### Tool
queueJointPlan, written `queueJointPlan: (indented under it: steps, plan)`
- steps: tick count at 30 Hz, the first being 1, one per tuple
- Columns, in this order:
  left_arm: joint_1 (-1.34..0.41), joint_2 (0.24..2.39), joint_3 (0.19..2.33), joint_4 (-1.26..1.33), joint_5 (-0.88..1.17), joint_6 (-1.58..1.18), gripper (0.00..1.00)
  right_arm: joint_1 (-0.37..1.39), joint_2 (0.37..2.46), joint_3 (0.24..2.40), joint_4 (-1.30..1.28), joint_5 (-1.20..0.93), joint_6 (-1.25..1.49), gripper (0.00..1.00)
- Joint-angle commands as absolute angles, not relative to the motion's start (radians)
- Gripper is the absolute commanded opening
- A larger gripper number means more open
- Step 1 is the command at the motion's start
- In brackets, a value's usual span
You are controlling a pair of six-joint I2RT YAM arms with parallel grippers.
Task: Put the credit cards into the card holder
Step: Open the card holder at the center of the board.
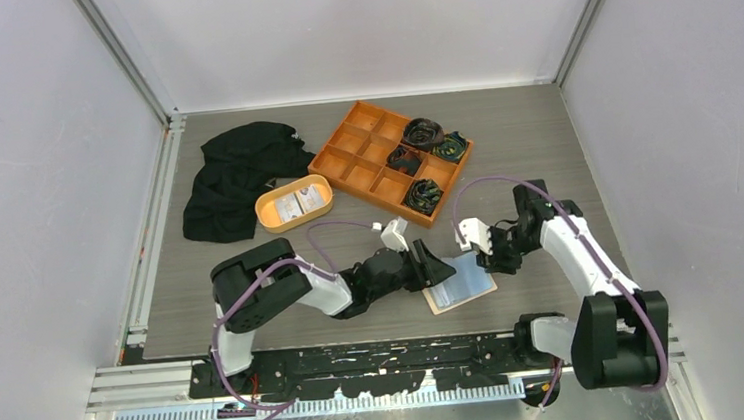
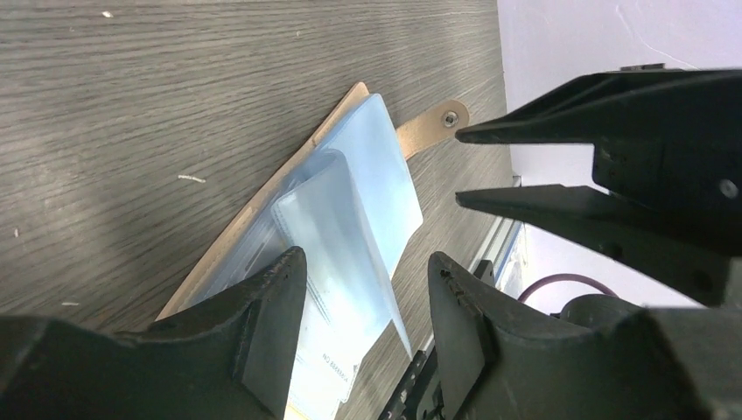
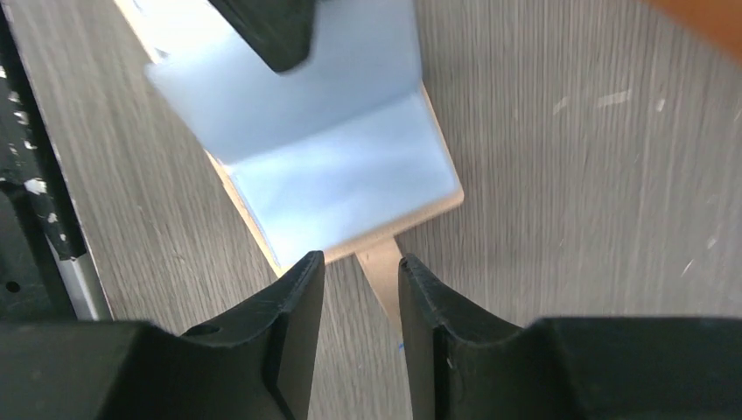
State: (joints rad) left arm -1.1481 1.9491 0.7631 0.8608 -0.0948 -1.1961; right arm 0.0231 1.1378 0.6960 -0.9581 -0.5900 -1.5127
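The card holder lies open on the table between the arms, tan outside with light-blue clear sleeves inside. One sleeve stands up between the spread fingers of my left gripper, which is open. A pale card with dark print shows under the sleeves. My right gripper hovers at the holder's edge, open a little, its fingers either side of the snap tab, which lies flat on the table. More credit cards lie in the oval orange dish.
The oval orange dish sits at the back left of the holder. A large orange divided tray with coiled cables stands behind it, and a black cloth lies at the far left. The table's near rail runs just below the holder.
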Motion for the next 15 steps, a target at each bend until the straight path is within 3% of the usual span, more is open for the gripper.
queueJointPlan:
  steps: [1, 15]
  plan:
    - [-1.151, 1.987, 0.784, 0.819, -0.095, -1.17, 0.55, -0.056, 1.21, 0.719, -0.907, -0.53, -1.413, 0.42]
    - [-1.151, 2.07, 0.893, 0.931, 0.026, -1.122, 0.55, -0.095, 1.396, 0.761, -0.926, -0.575, -1.348, 0.42]
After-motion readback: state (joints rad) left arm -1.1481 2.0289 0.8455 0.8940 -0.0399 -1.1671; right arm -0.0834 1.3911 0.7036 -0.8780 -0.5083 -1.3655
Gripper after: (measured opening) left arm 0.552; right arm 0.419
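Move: The leather strap on the card holder's right edge is the right hand's mark: about 4 cm to its right, 1 cm ahead and 5 cm below. The open holder's middle lies some 4 cm left, 2 cm back and 5 cm below that hand, and a cable bundle about 15 cm ahead and 9 cm left. From the left hand, the holder's middle is about 3 cm right, 3 cm back and 5 cm down, the strap about 10 cm right. The right fingertips come down astride the strap, close beside the holder's edge, after sinking about 5 cm and sliding 3 to 4 cm right; the hand tips and turns some 15 degrees clockwise, fingers staying part open. The left hand, its open fingers still on either side of the raised clear sleeve, pushes about 2 cm right along the holder towards its strap side. ##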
